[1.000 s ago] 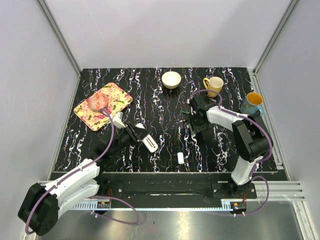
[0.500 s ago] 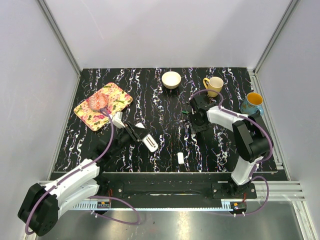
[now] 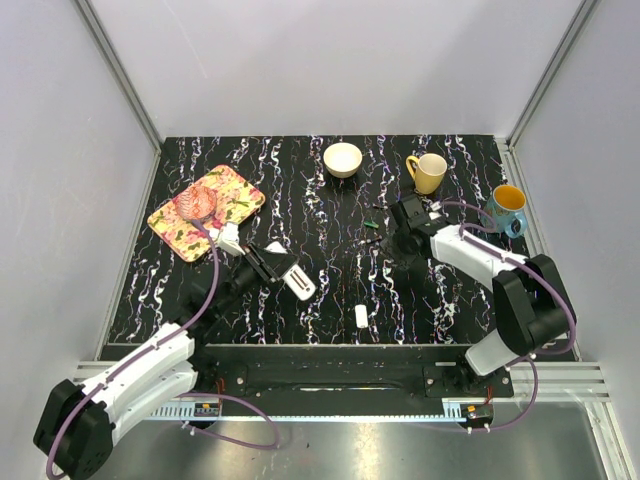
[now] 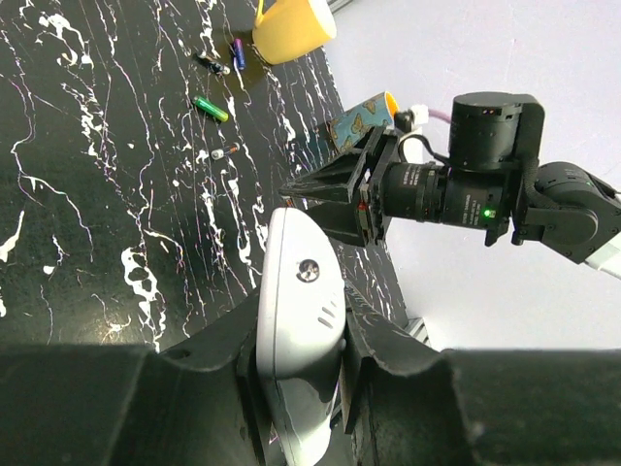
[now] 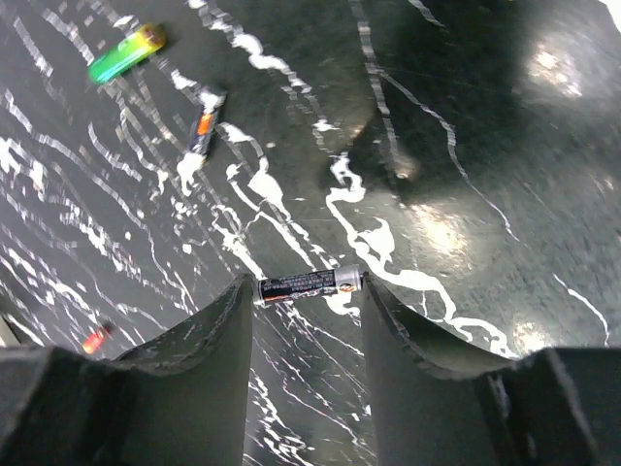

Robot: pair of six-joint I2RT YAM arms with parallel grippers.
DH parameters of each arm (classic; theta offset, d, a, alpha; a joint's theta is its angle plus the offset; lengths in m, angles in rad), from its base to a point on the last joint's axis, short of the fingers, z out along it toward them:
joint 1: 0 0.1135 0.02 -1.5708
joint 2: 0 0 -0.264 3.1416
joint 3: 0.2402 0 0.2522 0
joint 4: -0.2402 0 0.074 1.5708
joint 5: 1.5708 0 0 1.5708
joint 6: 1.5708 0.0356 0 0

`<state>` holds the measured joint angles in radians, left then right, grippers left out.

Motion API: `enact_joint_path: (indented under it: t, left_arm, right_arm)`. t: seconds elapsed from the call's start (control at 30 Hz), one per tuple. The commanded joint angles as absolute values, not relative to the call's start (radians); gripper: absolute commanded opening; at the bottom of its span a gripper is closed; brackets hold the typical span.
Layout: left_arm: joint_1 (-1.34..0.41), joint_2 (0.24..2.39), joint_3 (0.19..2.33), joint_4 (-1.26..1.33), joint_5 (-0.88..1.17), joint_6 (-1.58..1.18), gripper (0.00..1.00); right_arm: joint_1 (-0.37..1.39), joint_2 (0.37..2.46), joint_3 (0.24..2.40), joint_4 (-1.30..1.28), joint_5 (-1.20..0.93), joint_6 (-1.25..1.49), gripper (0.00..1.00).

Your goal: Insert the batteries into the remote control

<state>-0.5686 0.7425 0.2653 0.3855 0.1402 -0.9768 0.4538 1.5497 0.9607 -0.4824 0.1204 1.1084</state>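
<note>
The remote control (image 4: 291, 349), a white bar, is clamped edge-on between my left gripper's (image 4: 303, 291) fingers and held above the table (image 3: 150, 290); from above the remote control (image 3: 299, 283) sticks out to the right of the left gripper (image 3: 280, 270). My right gripper (image 5: 309, 291) is shut on a dark battery (image 5: 309, 283) with a silver end, pinched end to end between its fingertips above the table. From above, the right gripper (image 3: 400, 232) is right of centre. A green battery (image 5: 126, 53) and a dark one (image 5: 206, 124) lie loose on the marble top.
A small white lozenge piece (image 3: 361, 316) lies near the front edge. A white bowl (image 3: 343, 159), a yellow mug (image 3: 428, 172) and a blue mug (image 3: 503, 207) stand at the back right. A floral tray (image 3: 235, 195) sits at the back left. A tiny red piece (image 5: 94, 339) lies near the batteries.
The right gripper has narrowed onto the dark battery and the right arm has swung lower and rightward. The left gripper with the remote has stayed in about the same place.
</note>
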Motion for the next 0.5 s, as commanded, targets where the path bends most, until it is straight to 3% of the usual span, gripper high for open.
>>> enact_joint_path:
  t: [0.0,0.3,0.47]
  left_arm:
    - [-0.571,0.715,0.278,0.405,0.104,-0.985,0.00]
    - [-0.571,0.727,0.279,0.380,0.100,-0.988,0.00]
    - [-0.571,0.724,0.285,0.370,0.100,-0.980,0.00]
  right_arm:
    - [0.475,1.571,1.009,-0.639,0.250,1.466,0.00]
    - [0.476,1.690,1.014,-0.699,0.253,1.516,0.00]
    - [0.477,1.712,1.019,-0.699,0.241,1.483,0.14]
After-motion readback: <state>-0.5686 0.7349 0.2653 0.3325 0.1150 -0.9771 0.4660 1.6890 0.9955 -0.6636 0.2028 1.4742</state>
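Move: Some 5 cm below the right hand, about 2 cm back and 2 cm to its right, is the bare patch of table that the held battery is taken to. The orange-labelled battery lies roughly 7 cm ahead and 6 cm left of the hand, the green battery about 11 cm ahead and 6 cm left, both on the table. From the left hand, the patch is about 29 cm to the right, 2 cm ahead and 17 cm below. Lowering the battery it already holds, the right hand sinks about 4.5 cm towards the bare table, drawing back and a little to the right, away from the loose batteries. Meanwhile it turns some 20 degrees clockwise and tips its fingers nearer to straight down, then eases to a stop with the grip kept. ##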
